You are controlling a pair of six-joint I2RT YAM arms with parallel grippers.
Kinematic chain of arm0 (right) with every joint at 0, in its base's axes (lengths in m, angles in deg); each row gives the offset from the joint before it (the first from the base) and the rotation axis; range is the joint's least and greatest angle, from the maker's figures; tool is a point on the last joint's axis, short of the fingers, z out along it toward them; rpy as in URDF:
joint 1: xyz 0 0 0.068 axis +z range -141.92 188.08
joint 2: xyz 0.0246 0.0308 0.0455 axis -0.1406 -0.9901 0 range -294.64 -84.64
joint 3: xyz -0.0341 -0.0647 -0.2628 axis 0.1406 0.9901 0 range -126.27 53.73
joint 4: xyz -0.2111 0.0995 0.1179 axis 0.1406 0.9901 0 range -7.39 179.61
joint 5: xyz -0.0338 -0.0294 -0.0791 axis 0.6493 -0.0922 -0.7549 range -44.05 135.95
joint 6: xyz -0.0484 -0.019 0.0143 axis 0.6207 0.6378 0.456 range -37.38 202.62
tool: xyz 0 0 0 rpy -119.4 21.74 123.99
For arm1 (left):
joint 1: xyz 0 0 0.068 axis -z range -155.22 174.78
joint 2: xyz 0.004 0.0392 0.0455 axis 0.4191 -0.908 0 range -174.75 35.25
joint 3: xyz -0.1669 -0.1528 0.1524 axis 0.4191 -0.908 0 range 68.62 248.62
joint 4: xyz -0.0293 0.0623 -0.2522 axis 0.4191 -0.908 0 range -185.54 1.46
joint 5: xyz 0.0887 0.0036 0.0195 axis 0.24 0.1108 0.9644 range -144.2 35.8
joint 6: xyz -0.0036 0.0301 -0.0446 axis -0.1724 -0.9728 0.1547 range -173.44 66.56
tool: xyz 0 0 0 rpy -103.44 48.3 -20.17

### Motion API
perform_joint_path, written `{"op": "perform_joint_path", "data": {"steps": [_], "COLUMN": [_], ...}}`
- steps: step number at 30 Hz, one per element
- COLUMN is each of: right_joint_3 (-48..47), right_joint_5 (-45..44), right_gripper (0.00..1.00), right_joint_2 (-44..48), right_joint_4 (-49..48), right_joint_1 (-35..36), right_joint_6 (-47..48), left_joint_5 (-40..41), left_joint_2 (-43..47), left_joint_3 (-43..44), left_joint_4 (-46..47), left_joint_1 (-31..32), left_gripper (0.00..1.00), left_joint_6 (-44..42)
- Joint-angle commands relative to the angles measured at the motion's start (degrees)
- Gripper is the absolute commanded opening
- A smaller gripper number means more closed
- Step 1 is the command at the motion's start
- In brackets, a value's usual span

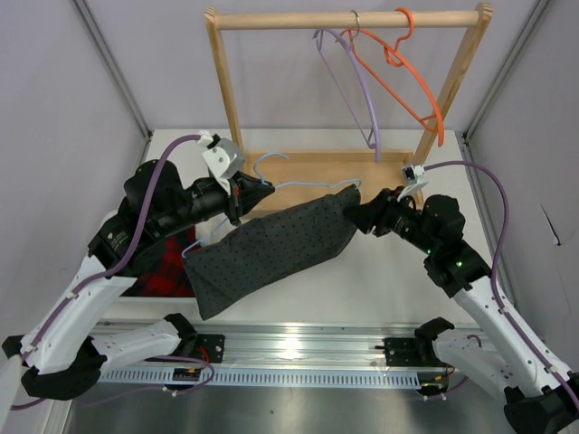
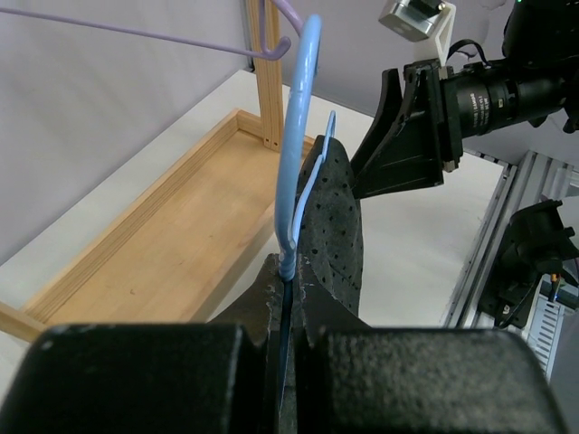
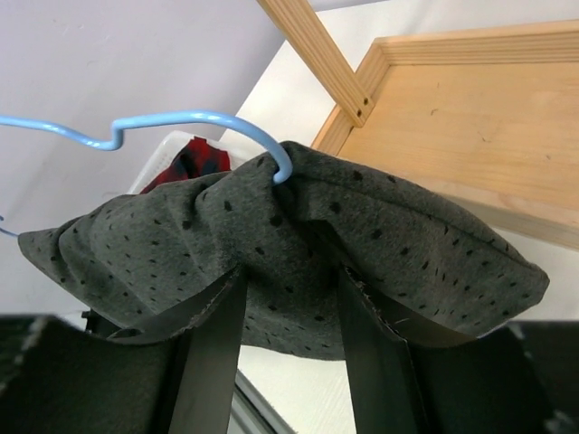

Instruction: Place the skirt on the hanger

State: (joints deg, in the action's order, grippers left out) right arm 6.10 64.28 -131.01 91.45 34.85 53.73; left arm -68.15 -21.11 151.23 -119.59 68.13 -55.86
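Note:
The dark dotted skirt [image 1: 271, 244] hangs slantwise from the pale blue wire hanger [image 1: 274, 184], its lower left end drooping toward the table's front. My left gripper [image 1: 237, 197] is shut on the hanger's wire just below the hook. In the left wrist view the hanger [image 2: 294, 163] runs up from the gripper [image 2: 291, 271], with the skirt [image 2: 339, 226] on its right. My right gripper [image 1: 355, 215] is at the skirt's upper right end. In the right wrist view its jaws stand apart [image 3: 291, 271]; the skirt [image 3: 362, 226] drapes over the fingertips, and the hanger's end [image 3: 181, 119] pokes out.
A wooden rack [image 1: 348, 18] stands behind, carrying a lilac hanger [image 1: 348, 81] and an orange hanger [image 1: 407, 81] above its wooden base [image 1: 298, 172]. A red-and-navy plaid garment [image 1: 167, 271] lies at the left under my left arm. Walls close both sides.

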Motion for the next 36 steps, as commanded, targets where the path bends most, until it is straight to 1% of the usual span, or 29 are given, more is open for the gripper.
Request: {"op": "perform_joint_path", "data": {"steps": [1, 2, 3, 4, 5, 8, 9, 14, 19, 20, 22, 27, 30, 36], "right_joint_3": [0.09, 0.00, -0.17, -0.26, -0.35, -0.18, -0.09, 0.26, 1.49, 2.02, 2.46, 2.64, 1.85, -0.79], "right_joint_5": [0.04, -0.13, -0.74, -1.18, -1.62, -3.03, -3.21, -4.88, -4.35, -4.27, -4.26, -4.09, -3.65, -4.79], "right_gripper": [0.45, 0.38, 0.35, 0.30, 0.20, 0.09, 0.07, 0.04, 0.01, 0.00, 0.00, 0.00, 0.00, 0.00], "right_joint_2": [-0.21, -0.04, 0.22, 0.57, 0.93, 2.60, 2.95, 5.23, 6.38, 6.55, 6.73, 5.33, 4.10, 1.11], "right_joint_4": [-3.30, -3.30, -2.61, -2.25, -1.90, -0.06, 0.82, 3.99, 5.31, 5.40, 5.48, 4.87, 3.73, 4.60], "right_joint_1": [-0.40, -0.40, -0.40, -0.40, -0.48, -0.92, -1.01, -1.27, -1.45, -1.45, -1.45, -1.54, -1.54, -1.54], "right_joint_6": [0.14, 0.14, 0.32, 0.32, 0.32, 0.41, 0.49, 1.20, 0.85, 0.76, 0.76, 0.76, 0.85, 2.25], "left_joint_5": [-1.34, -1.34, -1.08, -0.81, -0.55, 1.12, 1.56, 5.86, 9.73, 10.87, 12.02, 13.42, 13.60, 13.69], "left_joint_2": [0.72, 0.72, 0.72, 0.72, 0.72, 0.99, 1.07, 0.99, 0.02, -0.15, -0.33, -2.08, -2.35, -2.26], "left_joint_3": [3.79, 3.61, 3.87, 4.05, 4.05, 4.05, 4.05, 4.49, 5.46, 5.63, 6.16, 8.79, 9.41, 9.32], "left_joint_4": [5.12, 5.03, 5.12, 5.12, 5.21, 5.82, 6.35, 7.32, 7.93, 8.45, 8.81, 8.46, 8.63, 9.51], "left_joint_1": [0.24, 0.24, 0.24, 0.24, 0.24, 0.24, 0.24, 0.15, 0.06, 0.06, -0.02, -0.20, -0.20, -0.20], "left_gripper": [0.00, 0.00, 0.00, 0.00, 0.00, 0.00, 0.00, 0.00, 0.00, 0.00, 0.00, 0.00, 0.00, 0.00], "left_joint_6": [1.10, 1.10, 1.10, 1.01, 1.18, 1.54, 1.71, 1.98, 1.98, 3.54, 3.91, 4.35, 4.79, 4.96]}}
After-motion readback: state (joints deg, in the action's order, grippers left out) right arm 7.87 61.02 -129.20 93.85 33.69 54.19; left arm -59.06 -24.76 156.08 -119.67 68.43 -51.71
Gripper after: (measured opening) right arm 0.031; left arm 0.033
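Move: The right fingers, still half open, are already around the skirt's right-hand edge, within about a centimetre. The light-blue hanger's right end, tucked in the skirt, is some 4 cm ahead of them, 3 cm above and roughly in line sideways. The rack's wooden tray centres about 25 cm ahead, 2 cm left and 27 cm below. From the left hand, gripping the hanger below its hook, that skirt edge is about 16 cm right, 3 cm ahead and 12 cm down. Closing at once, the right fingers pinch the skirt's edge, back off about 2 cm to the right with a slight rise, then keep hold and draw it down about 2.5 cm, edging forward. The left hand keeps its grip on the hanger and carries it forward about 3 cm and up a little, turning some 10 degrees counter-clockwise, so the hanger's end moves away from the right fingers. ##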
